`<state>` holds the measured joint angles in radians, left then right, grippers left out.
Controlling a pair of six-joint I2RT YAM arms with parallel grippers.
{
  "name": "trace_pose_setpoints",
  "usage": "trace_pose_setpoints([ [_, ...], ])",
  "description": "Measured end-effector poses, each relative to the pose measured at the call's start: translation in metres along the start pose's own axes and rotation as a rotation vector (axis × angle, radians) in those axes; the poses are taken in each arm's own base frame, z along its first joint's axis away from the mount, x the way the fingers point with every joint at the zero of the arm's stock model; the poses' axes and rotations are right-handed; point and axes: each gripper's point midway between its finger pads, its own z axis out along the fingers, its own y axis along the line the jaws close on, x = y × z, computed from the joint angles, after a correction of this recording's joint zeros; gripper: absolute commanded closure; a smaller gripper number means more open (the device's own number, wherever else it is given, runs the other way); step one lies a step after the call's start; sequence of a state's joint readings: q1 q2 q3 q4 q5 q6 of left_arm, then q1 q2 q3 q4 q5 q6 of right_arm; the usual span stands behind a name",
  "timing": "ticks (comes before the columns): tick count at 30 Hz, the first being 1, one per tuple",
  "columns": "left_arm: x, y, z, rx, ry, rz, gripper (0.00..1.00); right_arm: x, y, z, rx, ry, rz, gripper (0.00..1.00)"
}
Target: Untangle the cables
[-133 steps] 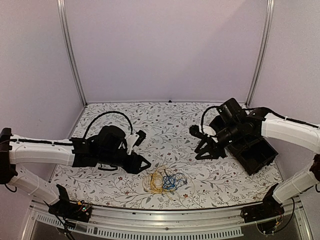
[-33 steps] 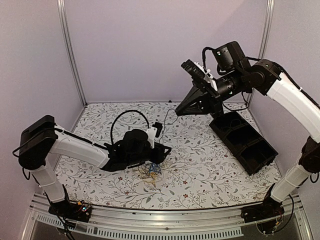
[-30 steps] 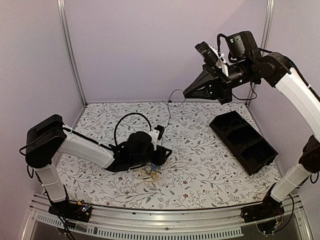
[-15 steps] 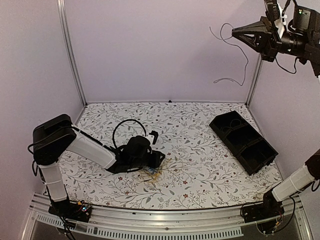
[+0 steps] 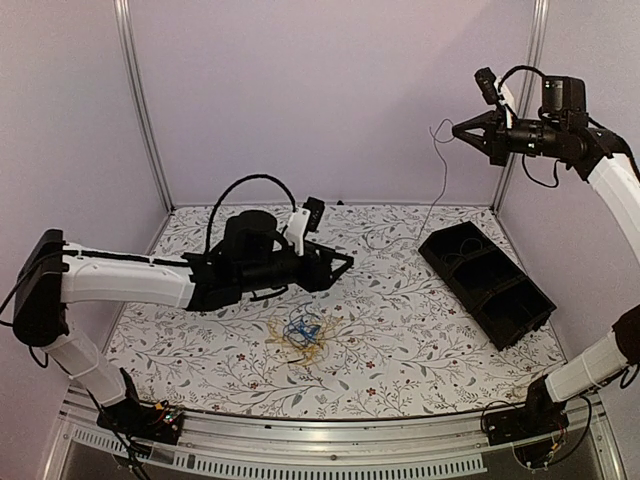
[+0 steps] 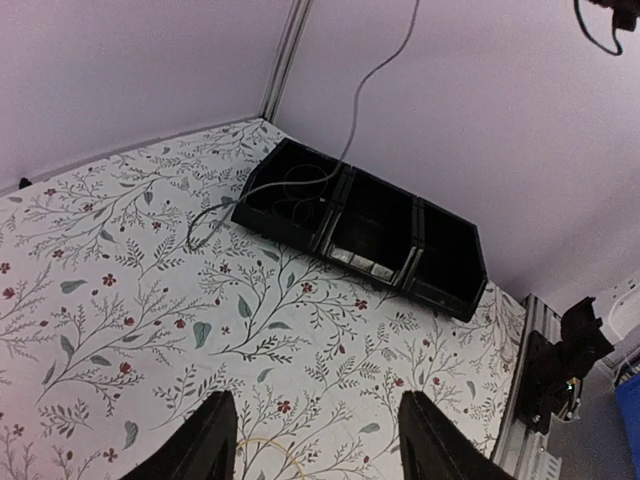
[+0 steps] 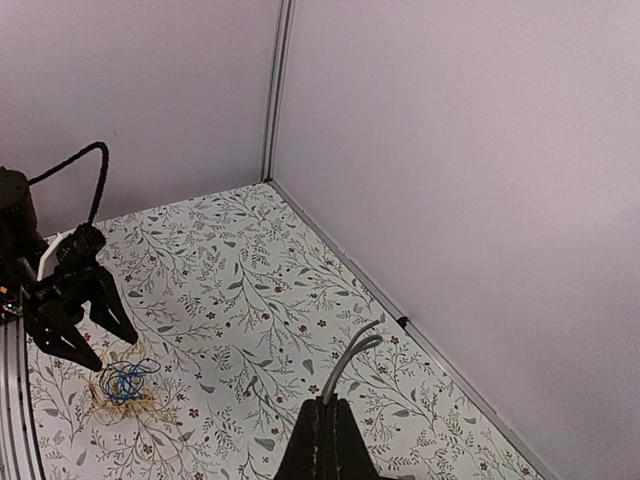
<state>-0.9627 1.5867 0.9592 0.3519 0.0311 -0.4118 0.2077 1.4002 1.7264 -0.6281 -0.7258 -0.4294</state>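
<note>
The cables, a small tangle of yellow and blue wires (image 5: 300,333), lie on the flowered table; they also show in the right wrist view (image 7: 125,384). My left gripper (image 5: 338,268) hovers open above and behind the tangle, holding nothing; in its wrist view (image 6: 315,396) only a yellow loop (image 6: 262,448) shows between the fingers. My right gripper (image 5: 457,130) is high at the back right, shut on a thin grey cable (image 5: 443,175) that hangs down toward the table. The wrist view (image 7: 326,403) shows the grey cable (image 7: 350,358) pinched between its jaws.
A black divided bin (image 5: 462,300) stands at the right of the table; the left wrist view shows the bin (image 6: 440,290) with the grey cable's (image 6: 378,62) lower part hanging in front of its end compartment. Walls and metal posts surround the table.
My left gripper has lifted off the tangle and moved up and right, now open. My right gripper has come down and left from the top corner, still holding the grey cable.
</note>
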Motion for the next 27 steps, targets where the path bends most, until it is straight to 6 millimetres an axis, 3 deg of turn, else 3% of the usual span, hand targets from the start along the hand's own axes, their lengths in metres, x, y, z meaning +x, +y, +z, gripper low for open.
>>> trace_pose_setpoints([
  [4,-0.050,-0.022,-0.016,0.034,-0.055,0.075,0.39,0.016,-0.006,0.004,0.036,0.022,0.026,1.00],
  [7,-0.073,-0.024,-0.024,0.024,-0.074,0.124,0.38,0.016,-0.014,0.003,0.076,0.021,0.024,1.00],
  [11,-0.108,-0.004,-0.029,-0.038,-0.090,0.160,0.39,0.017,-0.036,-0.004,0.151,0.017,0.020,1.00],
  [15,-0.130,0.021,-0.028,-0.088,-0.096,0.157,0.40,0.035,-0.074,-0.013,0.242,0.040,0.060,1.00],
  [21,-0.115,0.047,-0.012,-0.092,-0.044,0.117,0.41,0.087,-0.123,-0.022,0.346,0.125,0.160,1.00],
  [27,-0.073,0.063,-0.005,-0.083,0.037,0.090,0.40,0.144,-0.142,-0.007,0.366,0.234,0.233,1.00],
])
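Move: Far compartment of the black tray, where the grey cable pinched in the right hand is headed: about 23 cm ahead of that hand, 15 cm to its right and 46 cm below. The tray's middle compartment is roughly 12 cm ahead and 21 cm right; the blue-yellow cable pile some 9 cm back and 35 cm left, both about as low. From the empty left hand, the pile lies 2 cm back, 12 cm left and 24 cm below. Carrying the grey cable high towards the tray's far compartment, the right hand keeps its fingers shut and swings about 12 cm right, as far forward and 11 cm down, turning clockwise some 25 degrees and tipping down slightly. The left hand, still open and empty, rises about 11 cm clear of the pile, moves forward and somewhat left, then sinks back most of that height. ##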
